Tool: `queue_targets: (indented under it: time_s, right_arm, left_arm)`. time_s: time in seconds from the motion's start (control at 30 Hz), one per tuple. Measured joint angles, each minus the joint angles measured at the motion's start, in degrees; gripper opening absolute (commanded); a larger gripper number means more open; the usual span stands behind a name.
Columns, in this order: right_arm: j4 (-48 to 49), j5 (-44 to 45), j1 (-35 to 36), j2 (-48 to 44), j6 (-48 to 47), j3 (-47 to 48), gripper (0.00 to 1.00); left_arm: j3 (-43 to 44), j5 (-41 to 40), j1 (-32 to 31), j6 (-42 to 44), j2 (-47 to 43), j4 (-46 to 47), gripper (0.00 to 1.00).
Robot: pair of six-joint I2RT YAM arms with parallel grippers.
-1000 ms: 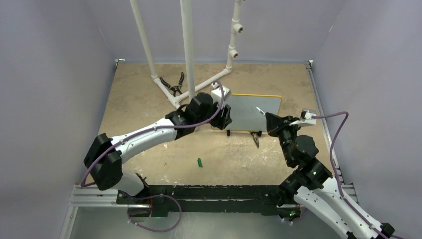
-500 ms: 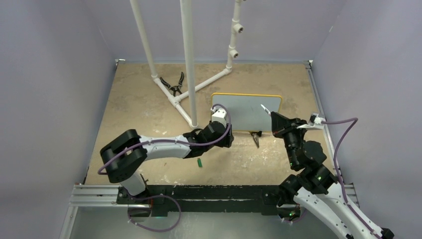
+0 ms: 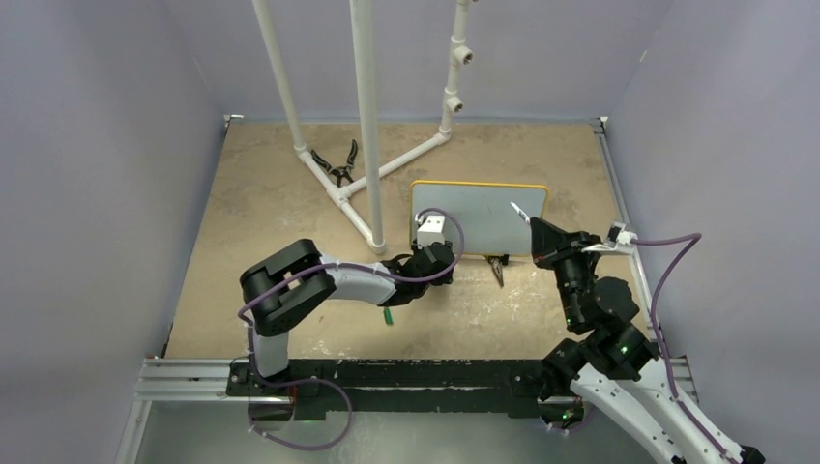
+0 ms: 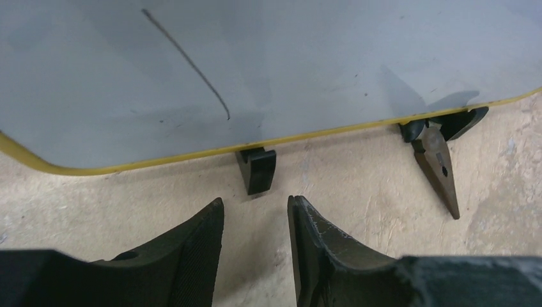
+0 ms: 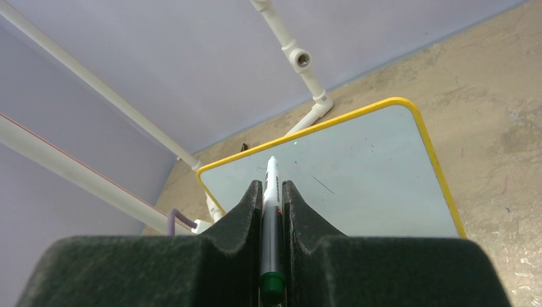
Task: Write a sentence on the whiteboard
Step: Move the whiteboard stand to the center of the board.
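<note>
The whiteboard [image 3: 479,217], white with a yellow rim, stands at mid-table. Its surface [image 4: 287,70] carries only one thin dark stroke [image 4: 192,64]; the sentence is not in view. My left gripper [image 3: 437,263] hovers low over the table just in front of the board's lower edge, by a black foot [image 4: 257,169]. It [image 4: 255,201] is open, with nothing between its fingers. My right gripper [image 3: 538,232] is shut on a marker [image 5: 271,174], white-barrelled with a green end. The marker [image 3: 517,210] points up and over the board's right part [image 5: 364,192].
Black pliers [image 3: 497,271] lie against the board's lower edge, right of my left gripper [image 4: 438,160]. A green cap [image 3: 388,316] lies on the table nearer the bases. A white pipe frame [image 3: 366,116] and a second pair of pliers [image 3: 340,166] stand behind the board's left.
My left arm has come down toward the table by the board's left end, and its jaws have narrowed. My right gripper with the marker has shifted slightly right.
</note>
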Motion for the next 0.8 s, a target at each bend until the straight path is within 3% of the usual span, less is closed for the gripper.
queue_targets:
  time_s: [0.1,0.3,0.47,0.8]
  right_arm:
    - [-0.02,0.59,0.00,-0.28,0.00,-0.07,0.00]
    - [-0.20,0.70,0.00,-0.42,0.00,-0.20,0.00]
    - [-0.48,0.70,0.00,-1.22,0.00,-0.33,0.00]
    - [-1.70,0.68,0.00,-3.32,-0.24,-0.52,0.00]
  left_arm:
    - [1.60,-1.36,-0.37,-0.48,1.64,0.55,0.39]
    - [5.79,-7.45,-1.77,-0.85,5.20,-1.33,0.22]
    - [8.68,-12.33,-2.78,-1.16,7.34,-3.78,0.00]
    - [12.48,-20.28,-7.10,-8.74,9.09,-12.66,0.00]
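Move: The stand's near black foot, sticking out under the whiteboard's lower edge, lies about 2 cm ahead of the left hand and 1 cm to its right, roughly level. From the left hand the whiteboard's middle is some 9 cm ahead, 8 cm right and 4 cm higher; the pliers lie about 12 cm right, no farther out, and about 1 cm lower. From the right hand, that foot lies some 6 cm ahead, 15 cm left and 28 cm down. With its fingers half open, the left hand eases forward about 2 cm and just over 1 cm to the right, nearly level, until the fingertips straddle the stand's near black foot, then closes and pinches it from both sides. Still gripping it, the hand draws back some 1.5 cm towards the robot, pulling the foot and the whiteboard along while the wrist swings counter-clockwise, about 10 degrees over the whole move. ##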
